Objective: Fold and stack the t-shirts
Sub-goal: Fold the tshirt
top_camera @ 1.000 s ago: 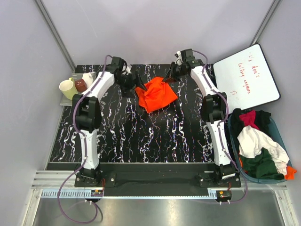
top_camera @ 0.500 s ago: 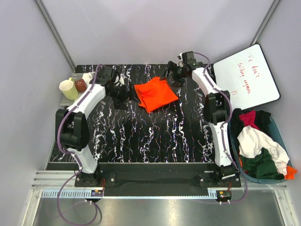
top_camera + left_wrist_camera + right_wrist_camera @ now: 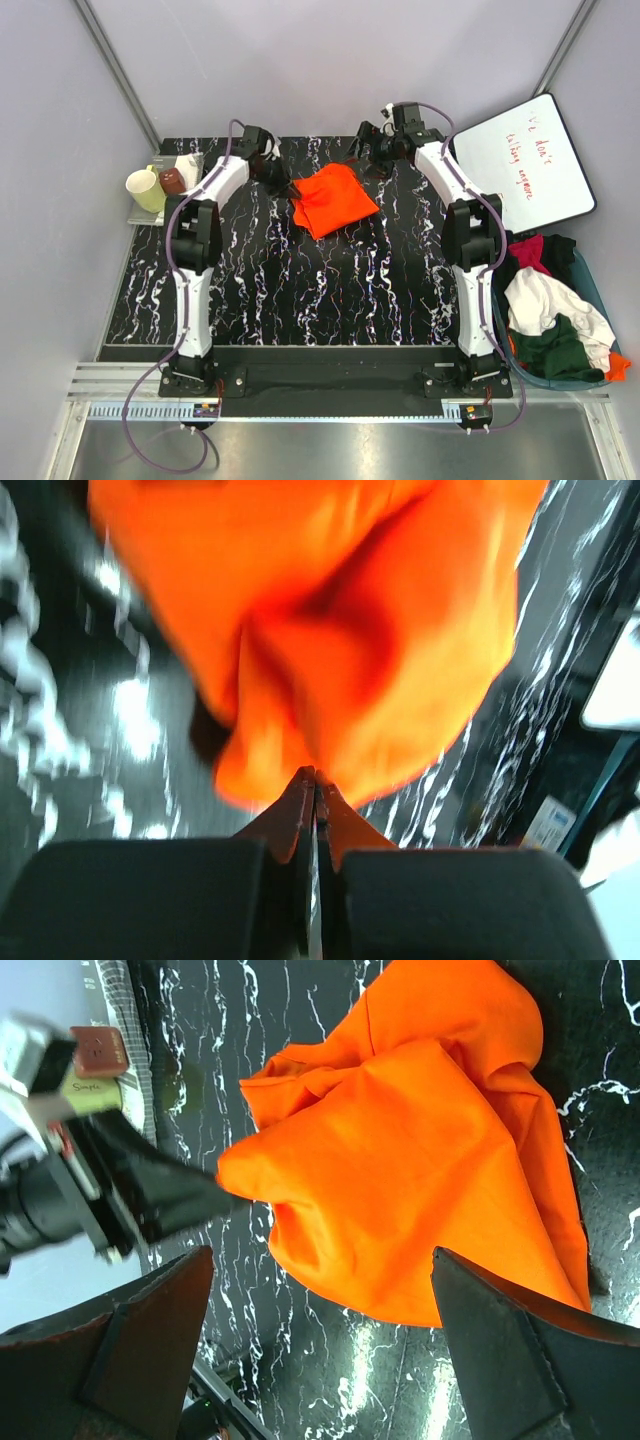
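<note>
A bright orange t-shirt (image 3: 333, 200) lies bunched at the back middle of the black marbled table (image 3: 300, 290). My left gripper (image 3: 283, 184) is at the shirt's left edge. In the left wrist view its tips (image 3: 315, 776) are pressed together against the orange cloth (image 3: 340, 630). The right wrist view shows the shirt's (image 3: 420, 1150) left corner drawn to a point at those dark tips (image 3: 218, 1198). My right gripper (image 3: 367, 154) hovers off the shirt's far right corner, jaws wide apart (image 3: 320, 1330), holding nothing. More t-shirts, white (image 3: 545, 300), dark green (image 3: 555, 350) and magenta-red (image 3: 528, 250), are piled in a basket.
The basket (image 3: 560, 383) stands off the table's right edge. A white board with red handwriting (image 3: 530, 160) leans at the back right. A cream mug (image 3: 143, 188) and a brown cup (image 3: 172, 181) sit on a tray at the back left.
My left gripper has gone from open to shut at the shirt's left edge, and it has come down slightly. My right gripper let go of the shirt and opened, pulling back slightly.
</note>
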You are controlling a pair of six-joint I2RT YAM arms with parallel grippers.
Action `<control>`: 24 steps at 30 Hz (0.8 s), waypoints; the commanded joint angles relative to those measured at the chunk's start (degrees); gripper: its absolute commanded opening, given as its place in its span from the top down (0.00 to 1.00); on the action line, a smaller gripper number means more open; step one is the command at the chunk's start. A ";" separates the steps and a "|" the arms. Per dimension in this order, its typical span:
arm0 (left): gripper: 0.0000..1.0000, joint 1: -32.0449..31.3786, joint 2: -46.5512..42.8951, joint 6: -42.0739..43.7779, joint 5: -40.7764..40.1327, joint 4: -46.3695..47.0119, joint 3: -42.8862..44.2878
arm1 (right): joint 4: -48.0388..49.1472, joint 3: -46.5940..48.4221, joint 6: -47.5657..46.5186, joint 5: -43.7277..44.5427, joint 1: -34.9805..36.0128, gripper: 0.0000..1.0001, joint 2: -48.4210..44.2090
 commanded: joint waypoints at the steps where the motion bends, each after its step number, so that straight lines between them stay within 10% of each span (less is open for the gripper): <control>1: 1.00 -0.34 4.89 -2.75 1.60 3.15 12.52 | 0.59 -3.34 -0.79 0.26 -0.28 0.02 -5.05; 13: 1.00 1.59 15.80 -13.13 -1.63 4.21 17.99 | -0.55 -13.99 -3.52 1.14 -1.95 0.02 -10.25; 24: 1.00 4.14 5.53 -6.28 -0.79 5.68 11.40 | -0.90 -10.75 -4.31 0.09 -2.13 0.06 -7.27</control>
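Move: The left fingers are already shut at the t-shirt's left edge; the shirt's middle lies about 8 cm to the right of that hand, some 2 cm farther out and 7 cm lower. From the open right hand, the shirt's middle is some 6 cm to the left, about level in reach and 13 cm below. The brown jar stands roughly 24 cm left of the left hand and 5 cm farther out, a few centimetres lower. Keeping its pinch on the shirt's left edge, the left hand sweeps about 7 cm forward, drifting slightly right, then sinks some 6 cm towards the table while swinging about 5 cm left, turning some 15 degrees counter-clockwise. Meanwhile the right hand, fingers staying wide open, eases back, down and right by roughly 4 cm each way, beside the shirt's right side. ##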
